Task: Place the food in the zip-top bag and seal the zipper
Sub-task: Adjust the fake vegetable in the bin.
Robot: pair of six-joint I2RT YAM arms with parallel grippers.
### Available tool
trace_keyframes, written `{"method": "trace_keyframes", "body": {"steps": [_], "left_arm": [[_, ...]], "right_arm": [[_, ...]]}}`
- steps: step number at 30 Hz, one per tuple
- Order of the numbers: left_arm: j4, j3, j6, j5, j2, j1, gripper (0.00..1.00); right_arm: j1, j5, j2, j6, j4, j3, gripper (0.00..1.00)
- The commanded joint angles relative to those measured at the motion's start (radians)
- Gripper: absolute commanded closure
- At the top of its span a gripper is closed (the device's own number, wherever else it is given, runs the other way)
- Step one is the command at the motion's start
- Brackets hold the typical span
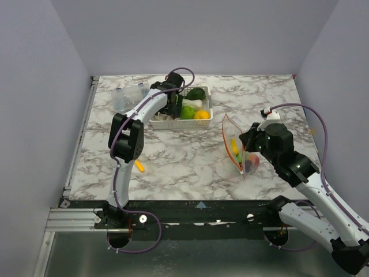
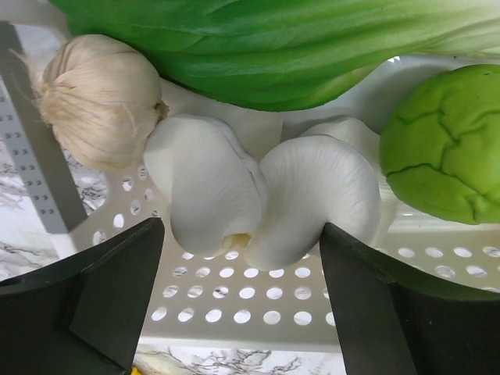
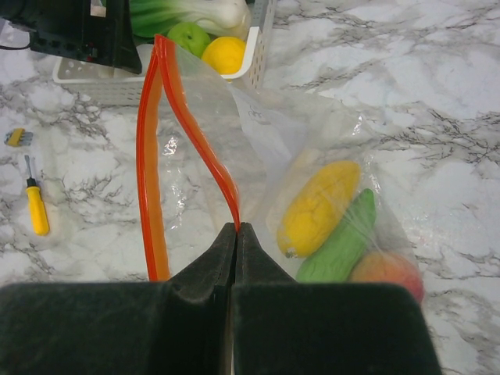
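In the left wrist view my left gripper (image 2: 241, 228) stands open over the white basket (image 2: 250, 295). A white mushroom-shaped food piece (image 2: 258, 191) lies just ahead of its fingertips, not gripped. Around it lie a garlic bulb (image 2: 98, 98), a green leafy vegetable (image 2: 258, 47) and a bumpy green fruit (image 2: 449, 144). My right gripper (image 3: 237, 228) is shut on the red-orange zipper (image 3: 148, 156) of the clear zip-top bag (image 3: 258, 133), whose mouth gapes open. Inside the bag are a yellow piece (image 3: 316, 207), a green piece (image 3: 340, 246) and a reddish piece (image 3: 383, 273).
The basket (image 1: 209, 109) sits at the back centre of the marble table, with a clear compartment box (image 1: 127, 98) to its left. A yellow-handled screwdriver (image 1: 140, 166) lies near the left arm. The bag (image 1: 233, 144) stands right of centre.
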Motion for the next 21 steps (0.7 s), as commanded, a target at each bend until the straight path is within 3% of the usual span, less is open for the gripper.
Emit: {"method": "trace_keyframes", "body": {"steps": [1,6,13,21], "left_arm": [[-0.076,0.060,-0.028,0.083,0.067,0.021,0.20],[-0.083,0.073,-0.028,0.109,0.090,0.034,0.28],[-0.047,0.028,-0.016,0.136,0.068,0.039,0.64],[0.013,0.004,0.002,0.099,-0.023,0.040,0.90]], "right_arm": [[0.007,-0.015,-0.007,-0.001,0.021,-0.008,0.99],[0.007,-0.016,-0.005,-0.001,0.024,-0.010,0.99],[0.007,-0.015,-0.004,0.002,0.025,-0.013,0.99],[0.007,-0.014,-0.002,0.003,0.027,-0.014,0.99]]}}
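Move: The left hand is open just above the two white mushrooms in the bin. The left mushroom is about 2 cm ahead, 2 cm to the left and 2 cm below; the right one is 1 cm ahead and 4 cm to the right. The garlic sits some 5 cm ahead and 6 cm to the left, and the green cabbage 4 cm ahead and 10 cm to the right. From the right hand the left mushroom lies roughly 20 cm ahead, 33 cm to the left and 17 cm lower. The left hand stays low over the front of the bin and shuts its fingers from wide open to nearly closed, bringing the tips together on the near edge of the left mushroom, which the left finger works towards the right one. Meanwhile it drifts about 1 cm to the right, dips not quite 1 cm and comes back up to its starting height, its left side rolling down some 5 degrees. ##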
